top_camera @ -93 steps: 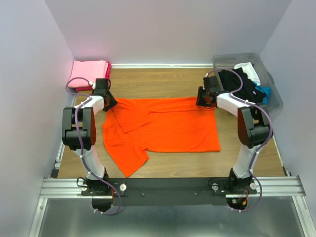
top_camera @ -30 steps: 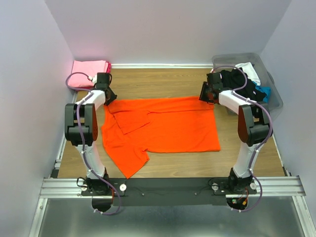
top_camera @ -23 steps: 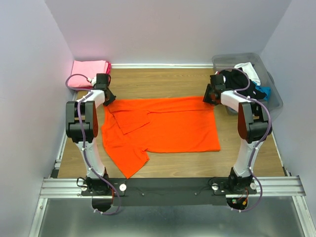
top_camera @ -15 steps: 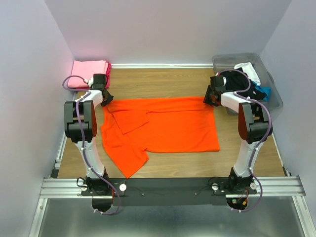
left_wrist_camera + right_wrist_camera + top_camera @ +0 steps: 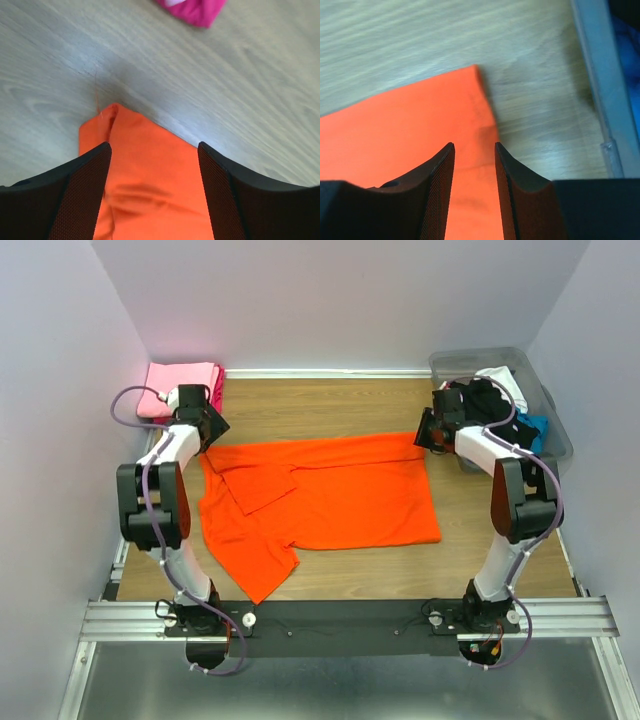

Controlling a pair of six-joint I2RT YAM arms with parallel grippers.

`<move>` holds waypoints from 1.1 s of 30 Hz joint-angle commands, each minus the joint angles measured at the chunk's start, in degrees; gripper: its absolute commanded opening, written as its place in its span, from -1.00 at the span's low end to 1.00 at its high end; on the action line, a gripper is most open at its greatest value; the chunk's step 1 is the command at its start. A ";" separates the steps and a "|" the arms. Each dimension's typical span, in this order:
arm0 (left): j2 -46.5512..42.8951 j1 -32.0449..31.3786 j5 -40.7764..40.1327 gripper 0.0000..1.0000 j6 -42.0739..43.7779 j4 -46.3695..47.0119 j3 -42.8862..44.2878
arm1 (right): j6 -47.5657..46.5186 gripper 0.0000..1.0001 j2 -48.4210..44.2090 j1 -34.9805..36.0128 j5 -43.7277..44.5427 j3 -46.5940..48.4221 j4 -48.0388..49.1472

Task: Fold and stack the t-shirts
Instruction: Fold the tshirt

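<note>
The bright orange t-shirt (image 5: 330,495) lies spread on the wooden table, one sleeve folded over its left part. My left gripper (image 5: 205,430) hovers open over its far left corner (image 5: 107,112), with cloth (image 5: 150,175) lying loose between the wide jaws. My right gripper (image 5: 428,432) stands open over the far right corner (image 5: 477,70), its fingers a narrow gap apart above flat cloth (image 5: 410,125). A folded pink and magenta t-shirt stack (image 5: 183,380) sits at the back left. Black (image 5: 490,405), white (image 5: 505,380) and blue (image 5: 533,425) t-shirts lie in the bin.
The translucent grey plastic bin (image 5: 555,445) stands at the back right, its wall (image 5: 600,100) close beside my right gripper. A magenta cloth edge (image 5: 192,10) shows just beyond my left gripper. Walls close in the table on the left, back and right.
My left gripper has opened and let go of the orange shirt's corner, and its wrist has swung back-left toward the pink stack. The shirt has shifted slightly left. The right gripper moved a few centimetres right.
</note>
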 commanded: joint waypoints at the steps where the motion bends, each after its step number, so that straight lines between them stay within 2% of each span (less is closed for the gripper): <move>1: -7.92 -2.03 -2.98 0.57 0.22 -0.45 -2.58 | 0.43 -0.09 -3.65 0.12 -6.60 1.57 -2.32; 4: -11.17 -3.70 -2.46 0.54 1.63 -0.89 -5.65 | 0.43 -0.10 -4.36 1.88 -12.48 1.66 -2.67; 6: -13.02 -5.53 -2.19 0.42 2.33 -2.55 -7.76 | -0.27 -0.10 -4.28 4.76 -15.38 2.01 -2.76; 11: -19.77 -9.50 -0.53 0.40 1.02 -4.93 -17.14 | -0.10 -0.10 -3.48 9.79 -16.71 1.84 -2.76; 17: -24.71 -10.29 1.50 0.19 -1.71 -7.91 -25.69 | 1.13 -0.10 -2.95 14.10 -17.95 0.35 -2.67; 21: -26.12 -11.43 3.25 0.04 -2.94 -8.54 -28.51 | 1.48 -0.10 -2.87 14.54 -18.04 -0.80 -2.67; 26: -23.75 -12.14 3.61 -0.06 -2.77 -8.45 -29.30 | 1.05 -0.10 -3.04 14.63 -17.86 -1.76 -2.67; 30: -23.04 -12.58 3.52 -0.25 -3.29 -8.63 -29.74 | 0.96 -0.10 -3.48 14.54 -17.86 -2.20 -2.58; 33: -22.34 -13.02 4.05 -0.27 -3.21 -8.45 -29.48 | 0.96 -0.10 -3.92 14.54 -17.33 -2.91 -2.67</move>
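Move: For the left gripper, the near corner of the folded-in sleeve flap lies about 19 cm back, 9 cm right and 4 cm below; the t-shirt's far left corner is level with it, roughly 3 cm left, and the pink stack some 13 cm ahead and 9 cm left. From the right gripper, the inner edge of the folded strip is about 5 cm back, 16 cm left and 3 cm down; the shirt's far right corner sits some 4 cm straight ahead, and the clothes bin 11 cm ahead and 25 cm right. Lift the left gripper about 5 cm clear, then bring it back some 17 cm and 9 cm to the right, sinking close over the sleeve flap's near corner while the fingers draw together to about half their opening and tip a little further forward-down. Meanwhile raise the right gripper slightly and carry it left and somewhat back, above the folded strip to its inner edge, turning about 25 degrees counter-clockwise with its fingers kept part open. ##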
